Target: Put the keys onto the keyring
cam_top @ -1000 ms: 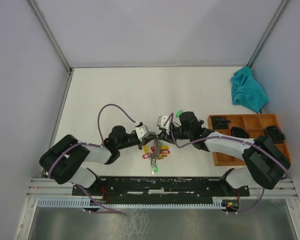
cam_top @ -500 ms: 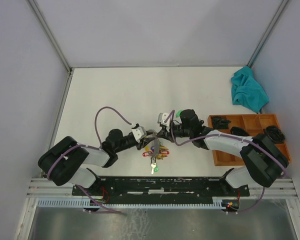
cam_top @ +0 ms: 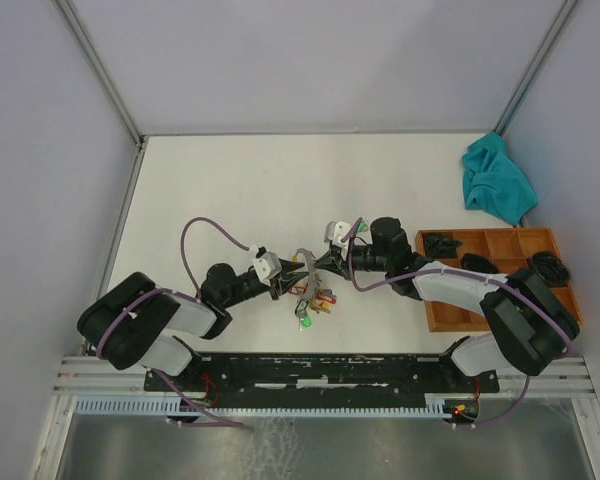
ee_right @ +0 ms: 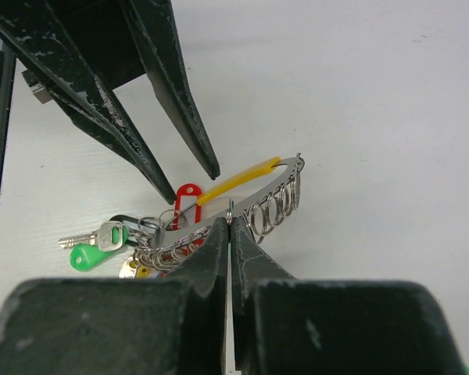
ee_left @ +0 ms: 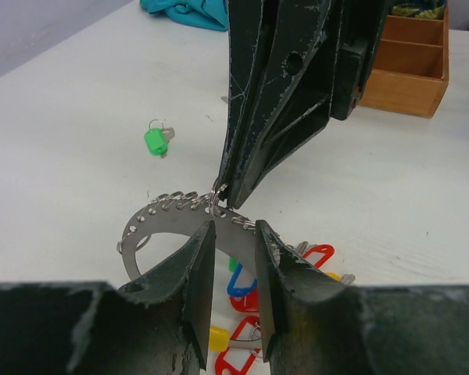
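Observation:
The keyring (cam_top: 302,262), a flat silvery curved plate (ee_left: 164,226) strung with small rings and red, yellow, blue and green tags (cam_top: 315,300), hangs tilted between the two grippers. My right gripper (ee_right: 230,223) is shut on one small ring at the plate's edge (ee_right: 277,181); in the left wrist view it (ee_left: 225,191) comes down from above. My left gripper (ee_left: 234,234) is open, its fingertips on either side of the plate's edge. One loose green-headed key (ee_left: 155,142) lies on the table beside the right arm (cam_top: 358,228).
A brown compartment tray (cam_top: 435,310) with dark parts stands at the right, and a teal cloth (cam_top: 495,180) lies behind it at the far right. Both forearms lie low across the near middle of the table.
The left gripper has opened, let go of the keyring and risen slightly. The right gripper has closed on a ring of the keyring and lifted it slightly to the right.

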Tool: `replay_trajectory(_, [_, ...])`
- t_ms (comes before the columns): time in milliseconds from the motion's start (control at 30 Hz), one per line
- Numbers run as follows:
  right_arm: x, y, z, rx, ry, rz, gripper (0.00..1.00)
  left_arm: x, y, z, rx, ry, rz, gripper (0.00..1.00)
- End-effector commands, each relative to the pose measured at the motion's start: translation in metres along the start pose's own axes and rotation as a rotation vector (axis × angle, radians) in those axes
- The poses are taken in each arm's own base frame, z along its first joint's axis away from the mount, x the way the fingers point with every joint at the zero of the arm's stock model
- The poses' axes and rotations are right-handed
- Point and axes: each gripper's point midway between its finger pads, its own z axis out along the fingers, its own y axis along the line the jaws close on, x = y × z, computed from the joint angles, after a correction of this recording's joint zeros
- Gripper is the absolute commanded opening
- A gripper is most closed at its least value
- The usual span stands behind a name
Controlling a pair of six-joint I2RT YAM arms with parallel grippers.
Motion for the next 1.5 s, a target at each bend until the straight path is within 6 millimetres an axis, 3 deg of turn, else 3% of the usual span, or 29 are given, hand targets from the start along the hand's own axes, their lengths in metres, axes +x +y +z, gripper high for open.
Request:
replay_trajectory(0, [-0.034,0.003,-0.003,-0.041,-0.122,-0.091,0.01,-0.03,0.002,0.004,0.029,-0.12,0.01,0.33])
replay_trajectory(800, [-0.035,0.019,-0.001,-0.156,-0.133,-0.123,0.02,-0.018,-0.004,0.012,0.156,-0.118,-0.015,0.27])
replay_trajectory(900, [-0.033,0.02,-0.001,-0.165,-0.122,-0.122,0.01,-0.019,-0.005,0.013,0.17,-0.117,-0.01,0.2])
replay_trajectory(1000, [-0.028,0.02,-0.001,-0.167,-0.099,-0.119,0.02,-0.021,-0.006,0.012,0.178,-0.122,0.0,0.07])
replay_trajectory(1100, [-0.022,0.019,-0.005,-0.149,-0.057,-0.106,0.05,-0.021,-0.006,0.011,0.171,-0.107,0.003,0.03])
replay_trajectory(1200, [-0.012,0.017,-0.014,-0.107,0.01,-0.091,0.15,-0.014,-0.003,0.008,0.137,-0.05,-0.004,0.03])
replay_trajectory(1400, [-0.005,0.014,-0.033,-0.011,0.079,-0.07,0.24,0.015,-0.006,0.007,0.022,0.227,0.082,0.03])
replay_trajectory(1467, [-0.007,0.015,-0.036,0.0,0.07,-0.058,0.27,0.01,-0.004,0.006,-0.016,0.255,0.095,0.03])
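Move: My left fingers, partly open, are just short of the wire loop on the keyring's edge, which my right fingertips already pinch: some 2 cm ahead, 3 cm to the right and 1 cm lower. From my left hand, the red-tagged keys hang about 6 cm back, 4 cm right and 6 cm below, and the green-tagged key some 10 cm back, 1 cm right and 8 cm below. From my right hand, the left fingertips are roughly 2 cm back, 3 cm left and 1 cm higher. With my right hand I keep the pinch on the loop and draw it back about 2 cm, turning slightly counter-clockwise, into the left hand's open fingers. My left eases about 1 cm right, turns some 10 degrees clockwise and shuts on the loop; then my right opens and withdraws about 2.5 cm to the right, while my left drifts another centimetre back and right, turning partly back. ##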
